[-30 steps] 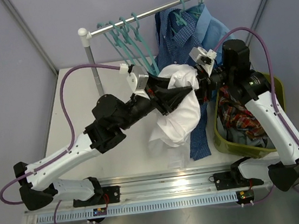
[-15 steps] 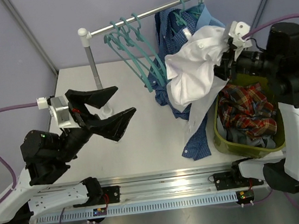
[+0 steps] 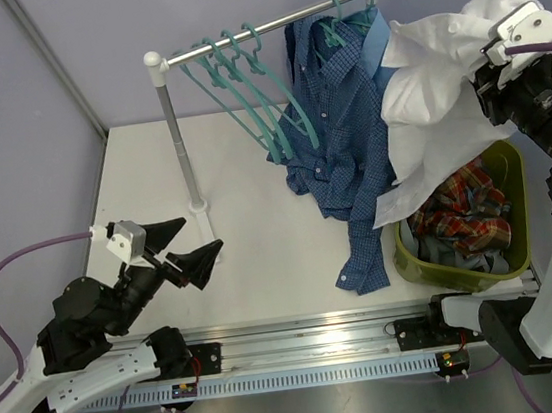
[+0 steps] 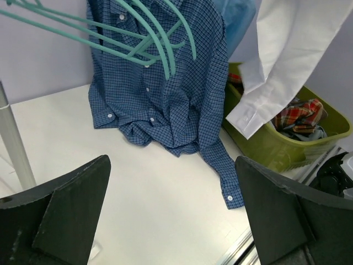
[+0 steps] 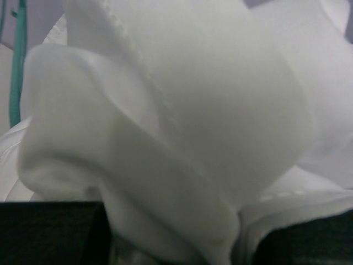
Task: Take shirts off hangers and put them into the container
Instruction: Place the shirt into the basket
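Observation:
My right gripper [image 3: 490, 77] is shut on the white shirt [image 3: 434, 96], held high over the olive container [image 3: 509, 173], a sleeve dangling to its rim. White cloth [image 5: 182, 110] fills the right wrist view, bunched between the dark fingers. A red plaid shirt [image 3: 458, 214] lies in the container. The dark blue check shirt [image 3: 334, 149] hangs from the rail and trails onto the table, with the light blue shirt [image 3: 376, 38] behind it. Three empty teal hangers [image 3: 240, 80] hang to its left. My left gripper [image 3: 204, 232] is open and empty, well above the table at the near left.
The silver rail [image 3: 264, 27] stands on a post [image 3: 180, 148] at the back left of the white table. The blue shirt's cuff [image 4: 234, 196] lies near the table's front edge, beside the container [image 4: 276, 149]. A metal track [image 3: 313, 343] runs along the front.
My left gripper let go of the white shirt, opened wide and drew back to the near left. My right arm carried the white shirt up and to the right, over the container.

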`<state>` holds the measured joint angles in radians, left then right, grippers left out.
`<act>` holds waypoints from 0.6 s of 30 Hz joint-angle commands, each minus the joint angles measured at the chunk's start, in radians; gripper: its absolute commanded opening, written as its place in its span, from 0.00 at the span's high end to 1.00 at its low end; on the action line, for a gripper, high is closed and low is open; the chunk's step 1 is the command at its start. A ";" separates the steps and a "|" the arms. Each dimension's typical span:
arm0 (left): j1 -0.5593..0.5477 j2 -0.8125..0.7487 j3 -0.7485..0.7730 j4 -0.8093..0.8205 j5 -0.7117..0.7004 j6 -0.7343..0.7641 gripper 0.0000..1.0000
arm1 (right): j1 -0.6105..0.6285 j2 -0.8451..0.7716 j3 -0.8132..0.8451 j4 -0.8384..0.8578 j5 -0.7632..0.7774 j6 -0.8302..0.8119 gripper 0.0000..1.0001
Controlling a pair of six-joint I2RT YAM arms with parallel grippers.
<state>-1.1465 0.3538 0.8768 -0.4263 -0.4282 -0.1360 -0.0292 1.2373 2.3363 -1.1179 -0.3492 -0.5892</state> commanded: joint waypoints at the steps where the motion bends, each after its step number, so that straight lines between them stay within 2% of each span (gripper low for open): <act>1: -0.002 -0.019 -0.009 0.000 -0.064 -0.014 0.01 | -0.029 -0.001 0.046 0.089 0.194 -0.015 1.00; 3: -0.002 -0.016 -0.015 0.001 -0.070 -0.010 0.01 | -0.041 0.002 0.066 0.122 0.270 -0.009 1.00; 6: -0.002 0.005 -0.016 0.012 -0.072 -0.001 0.01 | -0.061 0.016 0.139 0.132 0.295 -0.017 1.00; 8: -0.004 0.030 -0.012 0.014 -0.067 -0.001 0.01 | -0.060 0.010 0.123 0.119 0.282 -0.021 1.00; 12: -0.002 0.065 -0.006 0.037 -0.054 -0.001 0.01 | -0.061 -0.042 -0.035 0.090 0.230 -0.053 1.00; 18: -0.002 0.082 -0.016 0.058 -0.018 -0.019 0.01 | -0.061 -0.117 -0.300 0.124 0.292 -0.127 1.00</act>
<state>-1.1465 0.4297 0.8661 -0.4305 -0.4618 -0.1402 -0.0853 1.1301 2.1445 -1.0584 -0.1093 -0.6571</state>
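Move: The olive basket that the white shirt is being taken to has its middle about 10 cm to the right of the right hand, 5 cm farther out and some 45 cm below. The light-blue shirt hangs roughly 18 cm ahead of that hand, 6 cm left and 18 cm lower; the checked navy shirt is 16 cm ahead, 20 cm left and 25 cm down. From the empty left hand the basket lies about 58 cm right, 14 cm ahead and 25 cm below. Still gripping the bunched white shirt, the right hand carries it about 6 cm to the right over the basket, turning some 15 degrees clockwise; it lifts around 3 cm on the way, then sinks about 5 cm towards the basket, fingers staying shut on the cloth. The left hand, open and empty, eases a couple of centimetres down and slightly forward. ##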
